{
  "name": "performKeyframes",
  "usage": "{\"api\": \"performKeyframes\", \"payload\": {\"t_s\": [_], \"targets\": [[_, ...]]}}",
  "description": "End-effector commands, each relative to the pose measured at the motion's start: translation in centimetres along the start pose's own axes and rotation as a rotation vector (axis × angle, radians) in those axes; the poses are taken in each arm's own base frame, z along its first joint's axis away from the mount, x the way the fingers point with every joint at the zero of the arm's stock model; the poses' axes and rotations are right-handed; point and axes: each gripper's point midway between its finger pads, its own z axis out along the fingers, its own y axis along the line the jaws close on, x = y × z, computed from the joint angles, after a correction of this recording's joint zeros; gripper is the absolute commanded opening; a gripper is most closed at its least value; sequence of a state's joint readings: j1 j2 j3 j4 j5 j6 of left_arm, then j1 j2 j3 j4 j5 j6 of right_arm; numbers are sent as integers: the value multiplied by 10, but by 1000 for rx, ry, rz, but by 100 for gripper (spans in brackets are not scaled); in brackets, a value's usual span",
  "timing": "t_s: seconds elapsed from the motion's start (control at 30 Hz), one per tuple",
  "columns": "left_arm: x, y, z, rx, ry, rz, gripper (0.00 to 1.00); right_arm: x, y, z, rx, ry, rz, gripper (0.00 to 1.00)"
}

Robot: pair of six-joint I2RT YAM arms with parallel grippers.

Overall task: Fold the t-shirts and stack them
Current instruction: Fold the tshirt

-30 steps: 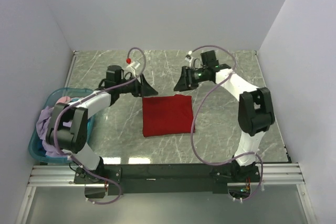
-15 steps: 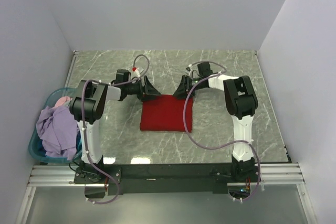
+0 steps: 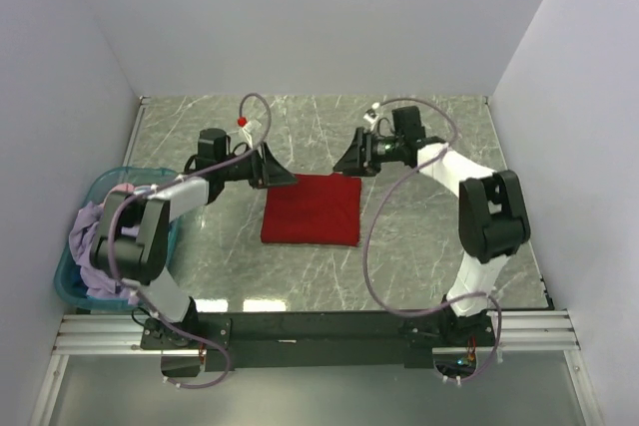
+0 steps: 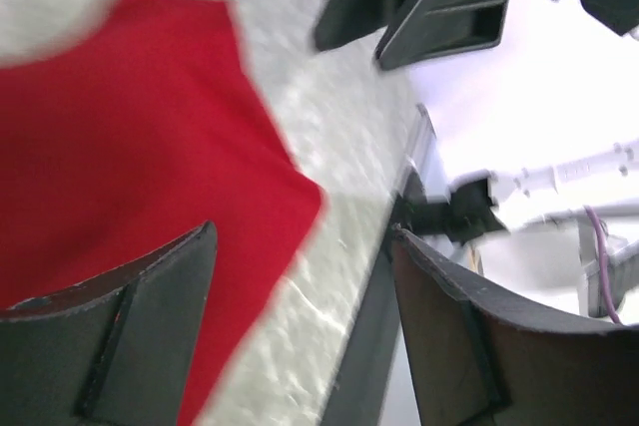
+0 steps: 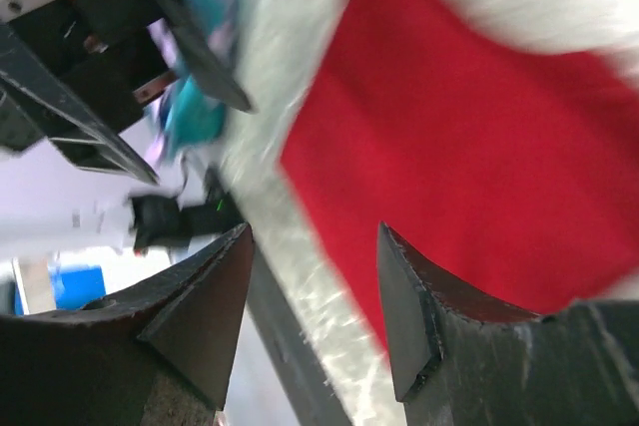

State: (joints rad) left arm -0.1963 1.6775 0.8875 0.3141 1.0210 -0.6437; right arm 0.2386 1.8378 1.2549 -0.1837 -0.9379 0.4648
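Observation:
A red t-shirt (image 3: 312,210) lies folded into a flat rectangle in the middle of the marble table (image 3: 429,137). My left gripper (image 3: 279,171) hovers just off its far left corner, open and empty. My right gripper (image 3: 346,159) is open and empty too, just beyond the far right corner. In the left wrist view the red t-shirt (image 4: 130,147) lies under and left of the left gripper (image 4: 305,236), with the right gripper (image 4: 429,7) opposite. In the right wrist view the red cloth (image 5: 479,147) lies beside the right gripper (image 5: 315,231). A lavender t-shirt (image 3: 95,241) and a pink one (image 3: 122,190) lie crumpled in the basket.
A translucent teal basket (image 3: 70,289) stands at the table's left edge beside the left arm. White walls close in the table on the left, back and right. The arms' base rail (image 3: 319,331) runs along the near edge.
Both grippers have lifted off the red shirt's far corners and drawn slightly apart. The shirt now lies a little further left, flat. The right jaws narrowed briefly, then widened again.

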Motion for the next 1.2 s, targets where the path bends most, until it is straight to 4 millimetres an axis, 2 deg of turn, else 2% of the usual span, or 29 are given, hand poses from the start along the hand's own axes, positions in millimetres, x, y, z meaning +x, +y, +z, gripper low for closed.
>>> {"api": "performKeyframes", "payload": {"t_s": [0.0, 0.1, 0.23, 0.3, 0.33, 0.37, 0.4, 0.47, 0.5, 0.57, 0.6, 0.63, 0.67, 0.7, 0.73, 0.77, 0.8, 0.83, 0.87, 0.9, 0.97, 1.0, 1.07, 1.17], "targets": [[49, -6, -2, 29, 72, -83, 75, 53, 28, 19, -75, 101, -14, 60], [70, 8, 0, 23, 90, -155, 74, 83, 22, 40, -64, 180, -18, 60], [87, 45, 8, -49, 128, -218, 74, 102, -30, 62, -6, 278, 74, 56], [81, 60, 8, -66, 118, -225, 73, 93, -55, 61, 37, 260, 121, 56], [86, 75, 9, -86, 125, -266, 73, 94, -73, 63, 63, 263, 150, 55], [83, 84, 9, -108, 117, -280, 73, 87, -80, 61, 78, 256, 160, 54], [76, 96, 6, -124, 98, -295, 73, 77, -98, 54, 119, 227, 180, 54], [63, 104, 3, -133, 73, -281, 73, 55, -105, 44, 143, 190, 156, 54], [47, 104, 0, -136, 48, -259, 73, 41, -106, 34, 150, 159, 145, 54], [33, 94, -4, -114, 36, -192, 73, 24, -91, 24, 137, 142, 103, 54], [24, 76, -7, -83, 37, -152, 72, 20, -83, 20, 124, 137, 87, 54], [21, 66, -9, -63, 36, -128, 71, 14, -59, 13, 84, 120, 63, 54], [27, 57, -10, -51, 47, -134, 69, 16, -48, 10, 60, 118, 53, 54], [25, 34, -14, -9, 47, -99, 67, 15, -27, 5, 32, 107, 21, 53], [28, 24, -15, 10, 50, -90, 65, 23, -10, 6, -9, 128, 24, 51], [31, 14, -15, 21, 53, -87, 62, 35, -5, 9, -27, 142, 25, 50], [39, -2, -13, 34, 65, -53, 55, 40, 9, 6, -47, 139, 9, 47], [43, -8, -12, 37, 67, -36, 51, 48, 16, 8, -60, 150, 28, 42], [57, -15, -8, 46, 91, -48, 44, 68, 23, 16, -89, 189, 25, 37], [59, -23, -7, 57, 86, -37, 42, 77, 30, 19, -105, 203, 26, 33], [67, -29, -2, 76, 93, -69, 37, 104, 39, 31, -140, 251, 43, 30], [83, -24, 2, 75, 126, -106, 35, 111, 39, 35, -140, 265, 44, 30], [96, -15, 6, 66, 153, -149, 33, 128, 33, 45, -124, 312, 46, 29], [114, 13, 12, 15, 188, -217, 32, 146, 4, 59, -87, 379, 111, 28]]}}
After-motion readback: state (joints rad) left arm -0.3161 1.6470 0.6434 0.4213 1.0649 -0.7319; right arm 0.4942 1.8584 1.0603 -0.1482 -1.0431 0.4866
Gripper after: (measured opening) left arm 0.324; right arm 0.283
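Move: Both open grippers hover above the far part of the folded red t-shirt. Its middle lies about 6 cm back, 8 cm right and 11 cm below the left hand, and some 9 cm back, 9 cm left and 11 cm below the right hand. The shirt's far edge runs about 2 cm ahead of the left hand, 8 cm to its right. The laundry basket stands roughly 40 cm left of the left hand and 11 cm back. Draw both grippers back and sink them about 10 cm towards the shirt, rocking the wrists some 20 degrees, then sweep both forward low over the shirt. Lift, pull both back again to over its middle, bringing the right one left too, while closing the fingers about halfway, and begin dipping again. ##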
